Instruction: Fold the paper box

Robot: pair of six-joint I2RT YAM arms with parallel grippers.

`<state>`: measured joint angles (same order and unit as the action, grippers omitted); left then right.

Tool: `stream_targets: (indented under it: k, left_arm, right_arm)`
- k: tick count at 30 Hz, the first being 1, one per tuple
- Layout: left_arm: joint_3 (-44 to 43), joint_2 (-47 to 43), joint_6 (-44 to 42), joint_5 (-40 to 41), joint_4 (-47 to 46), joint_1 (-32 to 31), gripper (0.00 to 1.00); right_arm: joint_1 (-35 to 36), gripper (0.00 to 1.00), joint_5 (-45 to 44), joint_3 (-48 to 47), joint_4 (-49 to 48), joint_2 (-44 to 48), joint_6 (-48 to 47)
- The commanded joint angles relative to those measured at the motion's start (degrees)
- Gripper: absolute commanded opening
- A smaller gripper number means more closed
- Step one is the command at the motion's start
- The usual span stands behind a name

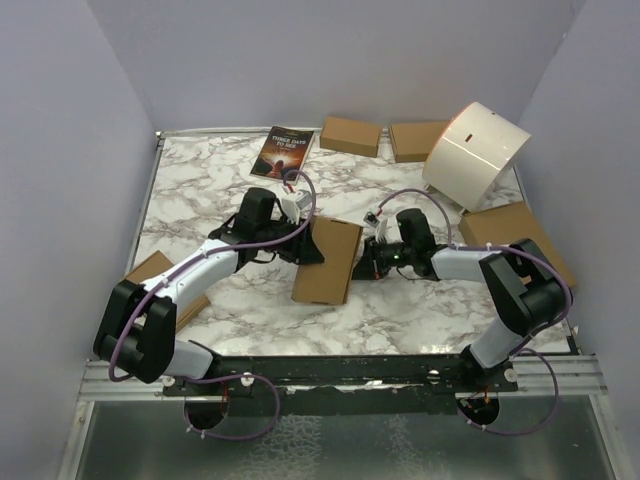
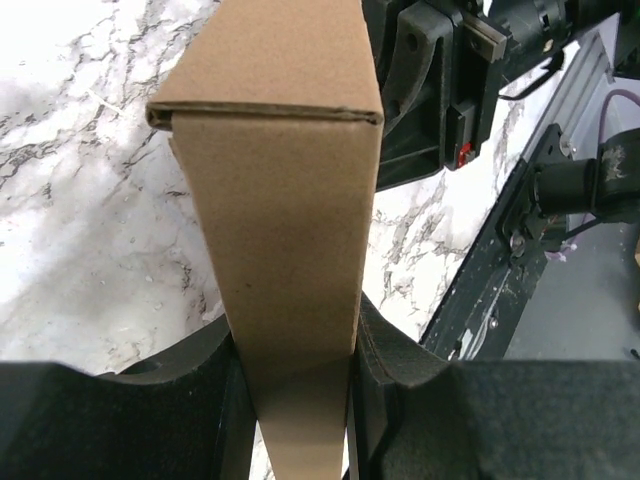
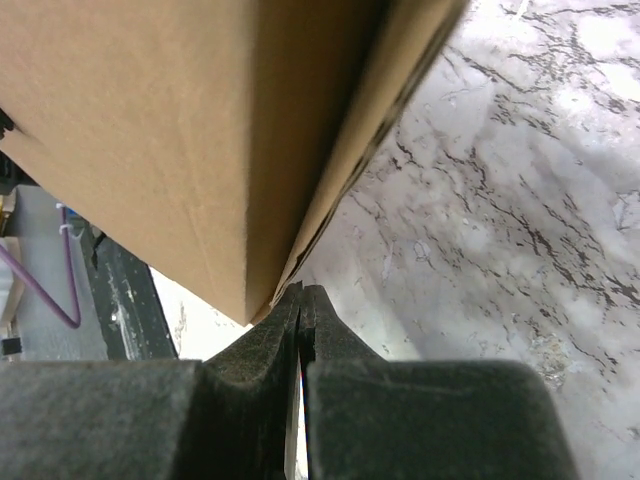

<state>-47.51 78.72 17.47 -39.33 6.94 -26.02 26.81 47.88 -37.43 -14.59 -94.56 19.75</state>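
Observation:
The paper box (image 1: 328, 262) is a closed, shallow brown cardboard box in the middle of the marble table. My left gripper (image 1: 305, 245) comes in from its left side. In the left wrist view its jaws (image 2: 295, 350) are shut on the narrow side of the paper box (image 2: 275, 200), with both pads touching cardboard. My right gripper (image 1: 368, 260) is at the box's right side. The right wrist view shows that gripper (image 3: 302, 295) shut with nothing between its pads, its tips right at the lower edge of the paper box (image 3: 150, 130).
A book (image 1: 283, 152) and two small brown boxes (image 1: 350, 136) (image 1: 417, 140) lie along the back edge. A white cylinder (image 1: 476, 155) stands at the back right above a large flat brown box (image 1: 515, 240). Another brown box (image 1: 160, 280) lies under the left arm.

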Motion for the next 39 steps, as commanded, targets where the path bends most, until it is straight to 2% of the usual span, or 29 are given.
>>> stream_targets:
  k: [1,4,10,15,28,34,39]
  left_arm:
    - [-3.3,1.9,-1.1,8.1,2.1,-0.2,0.00]
    - [-5.4,3.0,-3.3,7.9,6.1,0.4,0.00]
    - [-13.0,8.5,-6.3,9.2,21.7,2.5,0.00]
    - [-21.0,14.7,-7.1,13.7,33.5,2.9,0.00]
    - [-39.4,28.7,-8.2,27.0,56.1,2.9,0.00]
    - [-43.5,32.5,-7.3,32.7,63.0,0.9,0.00]
    - [-49.4,36.4,-3.7,39.6,66.1,-3.1,0.00]
  right_arm:
    - [1.4,0.01,-6.1,-3.8,4.6,2.2,-3.5]
    - [-2.7,0.03,-12.4,-6.0,9.7,3.1,-7.9]
    - [-8.5,0.03,-11.6,-6.8,12.4,9.1,-11.1]
    - [-10.1,0.03,-12.3,-5.5,11.0,14.0,-11.2]
    - [-11.3,0.03,-10.5,-6.0,11.5,14.6,-10.9]
    - [-11.4,0.03,-10.0,-6.1,11.4,14.4,-11.0]
    - [-11.4,0.03,-9.6,-6.4,11.6,13.9,-11.1]
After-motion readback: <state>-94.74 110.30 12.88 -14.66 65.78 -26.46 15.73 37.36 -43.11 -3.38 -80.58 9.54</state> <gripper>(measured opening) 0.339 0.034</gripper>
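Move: My left hand already grips the paper box by its narrow left side; the box's middle lies about 4 cm to the right, 1 cm back and 3 cm below. The book is some 30 cm ahead and 8 cm left, 12 cm lower. From my closed right fingertips, at the low right edge of the box, its middle is about 6 cm left, 2 cm ahead and 5 cm up; the white cylinder stands some 25 cm ahead and 35 cm right. I draw my closed right fingertips free of the box's right edge and swing them forward, right and up, about 8 cm forward and 7 cm each of the others, then hold still. My left hand keeps its grip and carries the box some 5 cm forward and left while sinking about 3 cm, steadily rolling through 40-odd degrees so its fingers turn down. ##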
